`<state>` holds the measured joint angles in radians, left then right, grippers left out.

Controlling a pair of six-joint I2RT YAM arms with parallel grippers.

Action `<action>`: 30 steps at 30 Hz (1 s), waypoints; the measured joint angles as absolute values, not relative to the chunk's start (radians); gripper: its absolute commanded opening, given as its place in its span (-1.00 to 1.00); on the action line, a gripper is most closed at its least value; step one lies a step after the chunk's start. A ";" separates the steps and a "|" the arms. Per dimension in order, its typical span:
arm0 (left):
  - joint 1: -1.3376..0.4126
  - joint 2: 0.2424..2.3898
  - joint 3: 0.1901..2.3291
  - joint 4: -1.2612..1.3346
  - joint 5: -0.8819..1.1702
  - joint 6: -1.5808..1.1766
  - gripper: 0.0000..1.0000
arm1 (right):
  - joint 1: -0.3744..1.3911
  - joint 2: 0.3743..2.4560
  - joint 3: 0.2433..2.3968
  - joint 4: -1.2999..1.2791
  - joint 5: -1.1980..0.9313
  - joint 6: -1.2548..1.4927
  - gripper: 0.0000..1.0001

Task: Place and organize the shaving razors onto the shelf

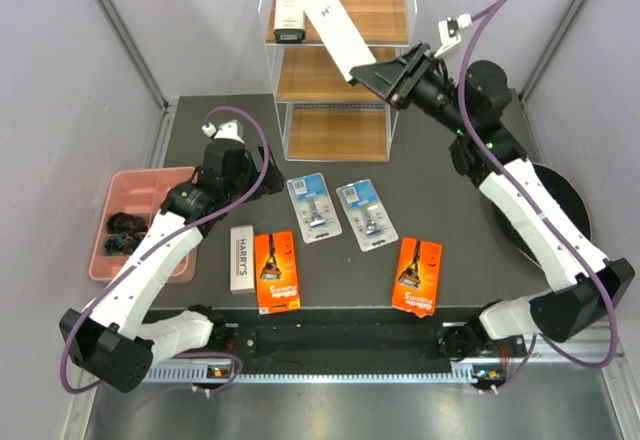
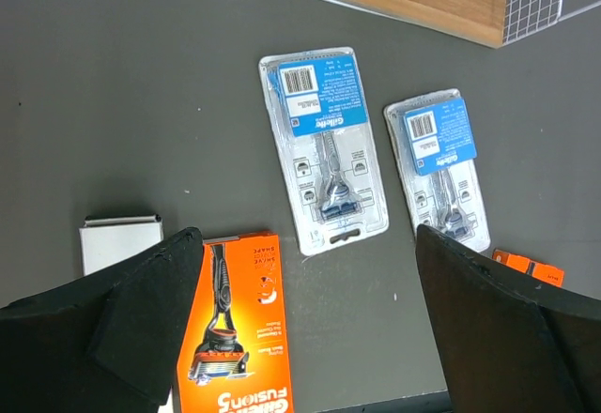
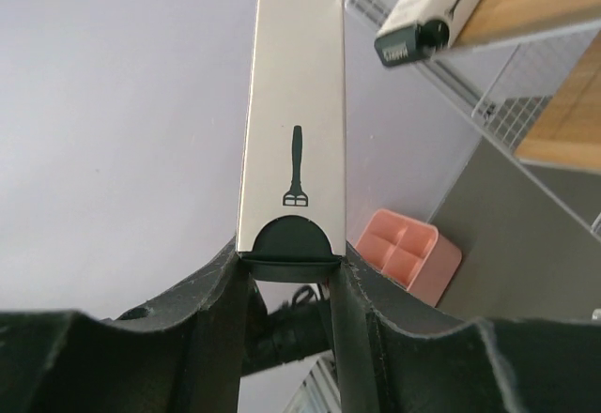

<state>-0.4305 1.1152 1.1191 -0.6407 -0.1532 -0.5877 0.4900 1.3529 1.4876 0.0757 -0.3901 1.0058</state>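
Note:
The shelf (image 1: 345, 135) stands at the back, with one white razor box (image 1: 290, 10) lying on its top tier. My right gripper (image 1: 375, 72) is shut on a second long white box (image 1: 337, 30), holding it tilted over the upper tiers. The wrist view shows that box (image 3: 296, 103) pinched at its dark end between the jaws (image 3: 291, 272). On the mat lie the HARRY'S box (image 1: 241, 258), two blue blister packs (image 1: 314, 208) (image 1: 365, 215) and two orange cards (image 1: 276, 271) (image 1: 419, 275). My left gripper (image 2: 310, 310) hovers open and empty above the left orange card (image 2: 235, 328) and the blister packs (image 2: 322, 161).
A pink compartment tray (image 1: 140, 200) with small dark items sits at the left edge of the mat. A round black dish (image 1: 550, 205) lies at the right under my right arm. Grey walls close in both sides.

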 measured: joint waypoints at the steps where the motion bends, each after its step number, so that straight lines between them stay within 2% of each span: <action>1: -0.430 1.115 1.114 -0.639 -0.150 -0.588 0.98 | 0.479 1.369 1.514 0.073 -0.391 1.006 -0.92; 17: -0.430 1.110 1.099 -0.627 -0.128 -0.599 0.98 | 0.435 1.702 1.843 -0.028 -0.285 1.134 -0.96; 30: -0.431 1.108 1.099 -0.604 -0.115 -0.614 0.98 | 0.438 1.792 1.935 -0.110 -0.190 1.241 -0.96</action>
<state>-0.4309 1.1076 1.0988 -0.6044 -0.1154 -0.6140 0.4381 1.7920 1.9350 -0.1101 -0.1902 1.2407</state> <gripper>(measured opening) 0.987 0.356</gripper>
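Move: The right hand already holds the white razor box. Its free spot on the top shelf lies about 22 cm ahead, 5 cm left and 4 cm below; the box already shelved lies some 22 cm ahead, 14 cm left and as far below. The shelf's right side is about 22 cm ahead, 10 cm right. From the empty left hand the spot is roughly 24 cm ahead, 10 cm right and 22 cm up. The right hand carries its razor box some 14 cm forward over the top shelf, tipping 20 degrees down. ##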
